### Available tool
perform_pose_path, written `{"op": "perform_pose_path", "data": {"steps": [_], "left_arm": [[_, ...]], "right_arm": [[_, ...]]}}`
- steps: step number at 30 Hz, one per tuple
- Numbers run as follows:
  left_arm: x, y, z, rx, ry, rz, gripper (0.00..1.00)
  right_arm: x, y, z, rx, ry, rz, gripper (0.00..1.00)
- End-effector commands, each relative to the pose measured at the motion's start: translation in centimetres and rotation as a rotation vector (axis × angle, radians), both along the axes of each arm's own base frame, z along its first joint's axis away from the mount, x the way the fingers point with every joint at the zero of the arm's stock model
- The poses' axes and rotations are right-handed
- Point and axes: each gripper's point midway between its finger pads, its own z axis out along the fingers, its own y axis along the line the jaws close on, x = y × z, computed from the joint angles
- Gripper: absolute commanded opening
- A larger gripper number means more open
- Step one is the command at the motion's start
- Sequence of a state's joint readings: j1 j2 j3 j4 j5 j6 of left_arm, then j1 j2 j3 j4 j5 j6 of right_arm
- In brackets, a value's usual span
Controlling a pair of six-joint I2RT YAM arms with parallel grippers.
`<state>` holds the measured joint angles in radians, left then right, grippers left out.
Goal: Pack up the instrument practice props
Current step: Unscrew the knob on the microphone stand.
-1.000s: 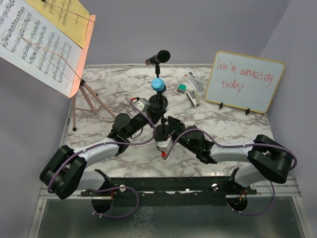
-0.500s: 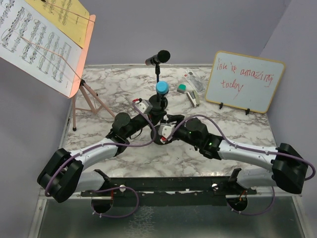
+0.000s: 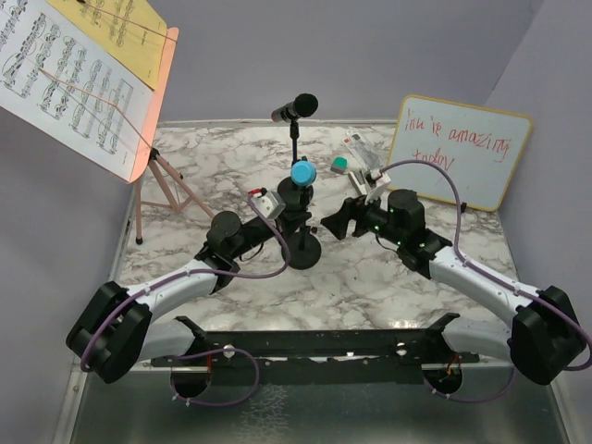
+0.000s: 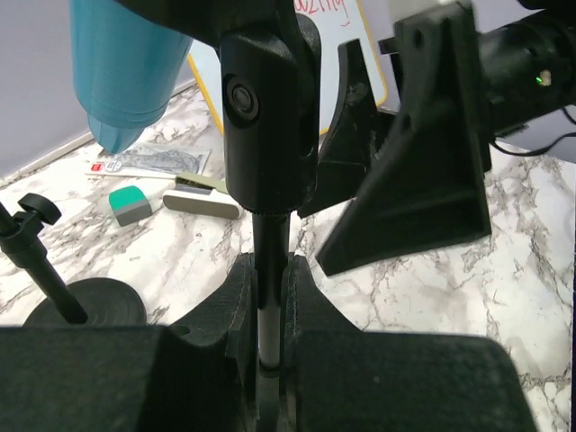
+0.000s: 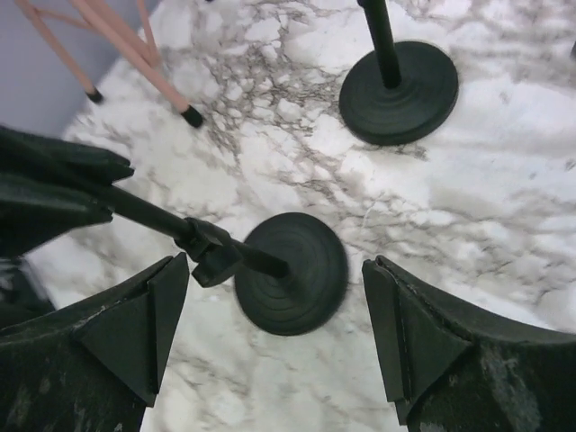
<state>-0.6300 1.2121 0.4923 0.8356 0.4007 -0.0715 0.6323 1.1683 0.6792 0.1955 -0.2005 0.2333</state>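
My left gripper (image 3: 289, 219) is shut on the thin shaft of a black mic pole (image 4: 270, 270). The blue microphone (image 3: 302, 173) sits in that pole's clip, and its round base (image 3: 305, 250) rests on the marble. My right gripper (image 3: 335, 222) stands open just right of the pole and holds nothing. From the right wrist, that base (image 5: 292, 270) lies between the spread fingers. The black microphone (image 3: 294, 108) stands on the second pole behind, whose base (image 5: 399, 90) shows too. The pink music rack (image 3: 153, 102) with sheet-music pages (image 3: 65, 79) stands at the far left.
A wood-framed whiteboard (image 3: 458, 153) with red writing leans at the back right. A stapler (image 3: 362, 182) and a green eraser (image 3: 340, 166) lie to the left of it. The rack's pink tripod legs (image 5: 135, 54) splay over the left part of the table (image 3: 398, 287).
My right gripper has opened, let go low on the blue microphone's pole and drawn back to the right. The base now shows on the table. The left gripper keeps its hold.
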Motion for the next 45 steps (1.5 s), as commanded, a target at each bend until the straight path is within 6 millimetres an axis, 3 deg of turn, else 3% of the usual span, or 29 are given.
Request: {"op": "perform_pose_path", "data": {"steps": [1,9,21,26,45], "left_arm": [[-1.4,0.3,0.1,0.027,-0.069,-0.051,0.00],[-0.9,1.2,-1.0,0.033,-0.042,0.014,0.00],[-0.9,1.1,-0.9,0.023,-0.031,0.013,0.00],[-0.9,1.0,-0.8,0.021,-0.030,0.008,0.00],[-0.9,0.9,-0.8,0.022,-0.028,0.002,0.00]], "right_arm": [[-2.2,1.9,1.6,0.386,0.333,0.024,0.85],[-3.3,4.3,0.0,0.542,0.596,0.094,0.76],[-2.8,4.0,-1.6,0.662,0.705,0.063,0.58],[-2.3,4.0,-2.3,0.710,0.758,0.038,0.56],[-2.5,4.9,-2.4,0.786,0.841,0.130,0.34]]}}
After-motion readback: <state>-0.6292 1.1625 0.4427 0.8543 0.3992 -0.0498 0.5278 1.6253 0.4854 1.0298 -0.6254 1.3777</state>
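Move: The knob on the held microphone stand lies some 5 cm to the right hand's left, 2 cm back and 3 cm lower. The stand's round base is about 8 cm left, 6 cm back and 12 cm down; the second stand's base is roughly 11 cm ahead, 10 cm left and 14 cm below. From the left hand, still gripping the pole, the knob sits about 7 cm lower, 2 cm back and 2 cm right. The right hand goes about 5 cm left and down to the knob, rolling some 65 degrees while half closing. ##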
